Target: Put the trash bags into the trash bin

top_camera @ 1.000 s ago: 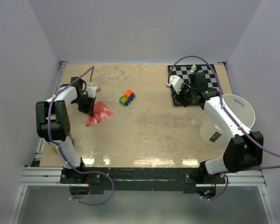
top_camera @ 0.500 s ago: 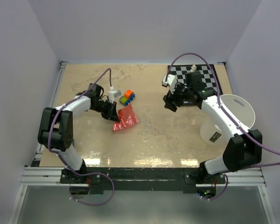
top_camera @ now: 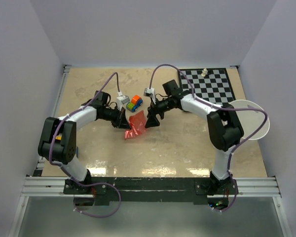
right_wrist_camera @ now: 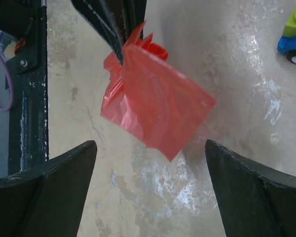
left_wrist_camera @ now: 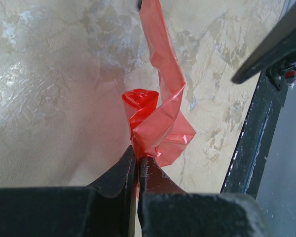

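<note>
The trash bag (top_camera: 136, 125) is a crumpled red-pink film hanging just over the tabletop near the middle. My left gripper (top_camera: 124, 120) is shut on the bag's gathered end, and in the left wrist view the film (left_wrist_camera: 160, 116) spills out past the pinched jaws (left_wrist_camera: 137, 158). My right gripper (top_camera: 150, 121) faces it from the right, open, with the bag (right_wrist_camera: 155, 106) in front of its spread jaws (right_wrist_camera: 150, 148) and not touching them. The left fingers (right_wrist_camera: 106, 24) show at the top of the right wrist view. The white trash bin (top_camera: 251, 123) stands at the right edge, partly behind the right arm.
A small colourful toy car (top_camera: 134, 102) sits just behind the bag and shows in the right wrist view's top right corner (right_wrist_camera: 295, 34). A black-and-white checkerboard (top_camera: 209, 85) with a pale chess piece (top_camera: 204, 72) lies at the back right.
My left gripper has carried the bag from the left side to the middle of the table. My right arm has swung left from the checkerboard to the bag, and its jaws have opened wide.
</note>
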You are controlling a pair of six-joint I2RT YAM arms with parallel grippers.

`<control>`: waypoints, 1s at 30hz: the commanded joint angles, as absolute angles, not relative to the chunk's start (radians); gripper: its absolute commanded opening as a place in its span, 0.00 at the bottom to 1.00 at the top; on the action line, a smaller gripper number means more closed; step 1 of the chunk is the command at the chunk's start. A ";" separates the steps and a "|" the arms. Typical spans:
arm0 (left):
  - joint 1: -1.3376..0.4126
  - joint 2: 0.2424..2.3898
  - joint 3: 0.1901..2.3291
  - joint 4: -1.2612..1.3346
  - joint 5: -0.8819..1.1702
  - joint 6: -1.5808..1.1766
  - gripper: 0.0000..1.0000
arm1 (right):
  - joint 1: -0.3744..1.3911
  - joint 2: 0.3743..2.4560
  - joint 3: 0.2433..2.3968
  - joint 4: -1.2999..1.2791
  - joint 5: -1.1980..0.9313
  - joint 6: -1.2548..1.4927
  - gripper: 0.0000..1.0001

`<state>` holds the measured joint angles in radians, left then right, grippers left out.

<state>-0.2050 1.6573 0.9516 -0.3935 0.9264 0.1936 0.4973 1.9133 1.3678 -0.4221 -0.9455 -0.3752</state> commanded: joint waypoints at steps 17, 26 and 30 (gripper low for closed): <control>-0.218 1.624 0.956 -0.224 0.737 0.039 0.22 | 0.537 2.069 1.574 -0.448 -1.114 -0.365 0.00; -0.216 1.617 0.859 -0.075 0.632 -0.165 0.55 | 0.540 2.007 1.706 -0.702 -0.807 -0.399 0.00; -0.216 1.608 0.821 -0.025 0.629 -0.195 0.56 | 0.540 1.947 1.741 -0.776 -0.730 -0.393 0.00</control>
<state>-0.2165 1.6302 0.8497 -0.1337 0.6441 -0.1177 0.5419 2.0541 1.6741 -0.6594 -0.8341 -0.3813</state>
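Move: Just left of the right hand's open fingers, the red trash bag's middle is about 5 cm to its left, 2 cm back and 3 cm lower. The toy car stands roughly 11 cm ahead of the right hand, 7 cm to its left and 8 cm below. The left hand already pinches the bag's near end, with the bag's middle some 4 cm to its right, about level front to back and 2 cm below. Reaching left about 4 cm and sinking 2, the right hand shuts its open fingers on the trash bag while the left still grips it. The left hand then opens to let go, easing some 4 cm forward, dipping and swinging about 20 degrees counter-clockwise. Keeping its pinch, the right hand draws the bag forward, up and slightly right. ##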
